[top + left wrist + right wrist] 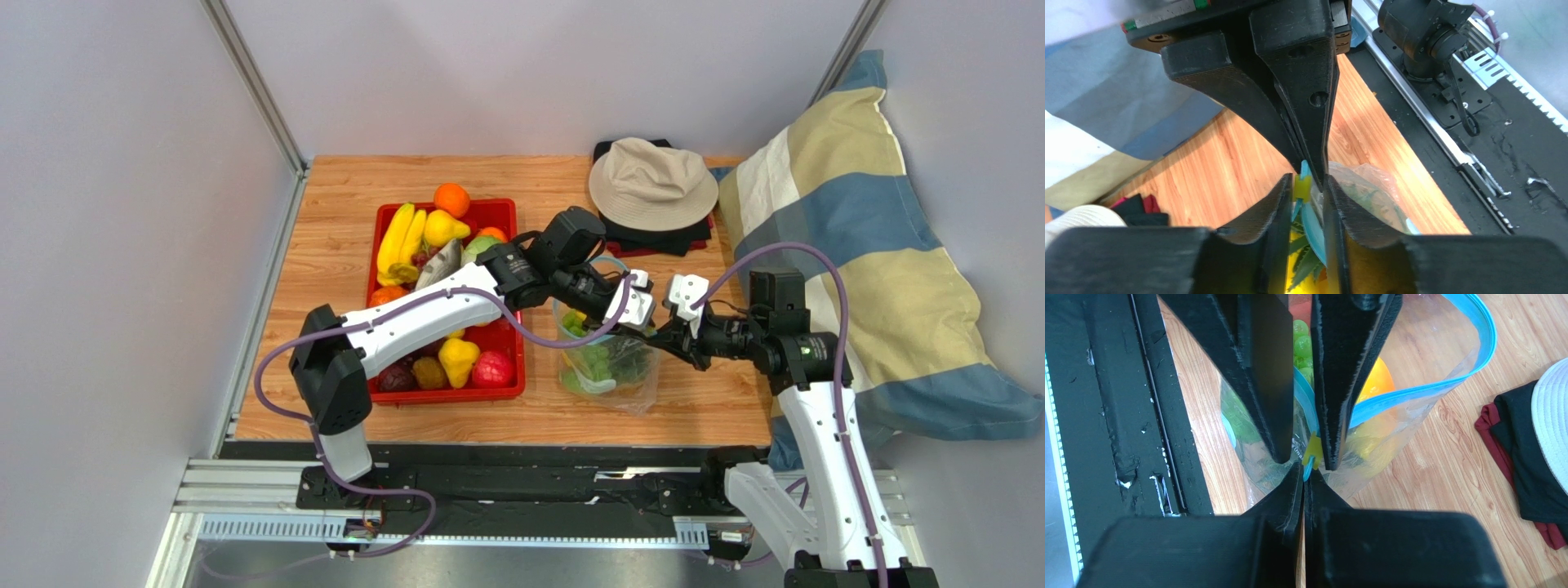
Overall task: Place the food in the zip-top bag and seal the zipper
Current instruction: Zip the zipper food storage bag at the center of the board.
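Observation:
The clear zip-top bag (pixel 607 361) stands on the wood table, right of the tray. It holds food: green grapes (pixel 1301 346), an orange piece (pixel 1379 380), and leafy green and yellow pieces. Its blue zipper (pixel 1468 361) gapes in a loop at the far side. My right gripper (pixel 1305 468) is shut on the near end of the zipper (pixel 1313 236). My left gripper (pixel 1309 184) straddles the strip just beyond it. Its jaws are narrow, and the yellow slider (pixel 1302 188) lies against one finger with a gap on the other side. The two grippers (pixel 640 300) (pixel 672 331) meet tip to tip above the bag.
A red tray (pixel 448 395) left of the bag holds more toy food, including bananas (pixel 395 239) and an orange (pixel 451 199). A beige hat (pixel 653 181) lies on dark cloth (pixel 662 235) at the back. A striped pillow (pixel 859 245) lies along the right edge.

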You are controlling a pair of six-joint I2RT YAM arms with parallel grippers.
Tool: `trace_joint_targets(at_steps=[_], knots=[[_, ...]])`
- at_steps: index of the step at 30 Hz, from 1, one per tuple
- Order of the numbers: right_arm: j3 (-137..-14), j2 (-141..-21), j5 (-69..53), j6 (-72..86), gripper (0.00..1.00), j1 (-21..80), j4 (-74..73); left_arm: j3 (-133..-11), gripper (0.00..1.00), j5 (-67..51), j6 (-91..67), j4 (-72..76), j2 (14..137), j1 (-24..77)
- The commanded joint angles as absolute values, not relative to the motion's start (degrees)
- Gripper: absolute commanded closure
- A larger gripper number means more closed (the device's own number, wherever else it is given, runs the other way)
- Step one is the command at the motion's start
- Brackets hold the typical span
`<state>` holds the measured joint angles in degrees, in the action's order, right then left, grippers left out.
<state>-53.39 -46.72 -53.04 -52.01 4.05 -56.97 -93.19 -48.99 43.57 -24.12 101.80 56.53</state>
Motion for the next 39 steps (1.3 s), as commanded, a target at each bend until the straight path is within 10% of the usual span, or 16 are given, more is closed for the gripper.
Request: trace_joint_targets(at_steps=[1,27,33,39], knots=[[-55.02,-46.23,-54.05,-54.23,1.00,4.31,-56.07,-95.45,0.76,-50.98,43.42,-22.59,102.30,57.04],[-56.33,-44.82,-52.82,-55.90,1.00,2.37,-60.47,-91.23,1.00,-47.37,46.67,-29.18,100.55,50.18],[-59.06,-47.90,-53.96,-52.73,0.33,2.37,-59.50,-94.39,1.00,-47.81,44.83,-29.18,100.99,51.59],[-59.59,-49.57,-54.49,-51.51,0.34,3.25,-57.04,-95.53,1.00,-45.71,44.12,-29.27,101.07,53.17]])
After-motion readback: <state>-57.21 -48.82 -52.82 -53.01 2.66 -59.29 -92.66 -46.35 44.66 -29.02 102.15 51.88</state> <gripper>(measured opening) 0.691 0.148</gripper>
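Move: The yellow slider of the bag's zipper sits right between the left hand's open fingertips, within about 1 cm. The bag's bulging food lies some 5 cm to the left, 5 cm back and 10 cm below this hand; the sun hat is about 26 cm ahead, 3 cm to the right and 13 cm below. From the right hand, already pinching the zipper's end, the slider is about 1 cm ahead and 2 cm left, at the same height. The left fingers close on the yellow slider and pinch it, then draw it some 5 cm along the zipper, forward and to the left while sinking a little, away from the right fingertips towards the far-left end of the bag's mouth, with hardly any turn of the wrist. The right hand stays almost in place as an anchor, keeping its pinch on the zipper's end for most of the pull, then opens wide and lets go while the left hand keeps hold of the slider. ##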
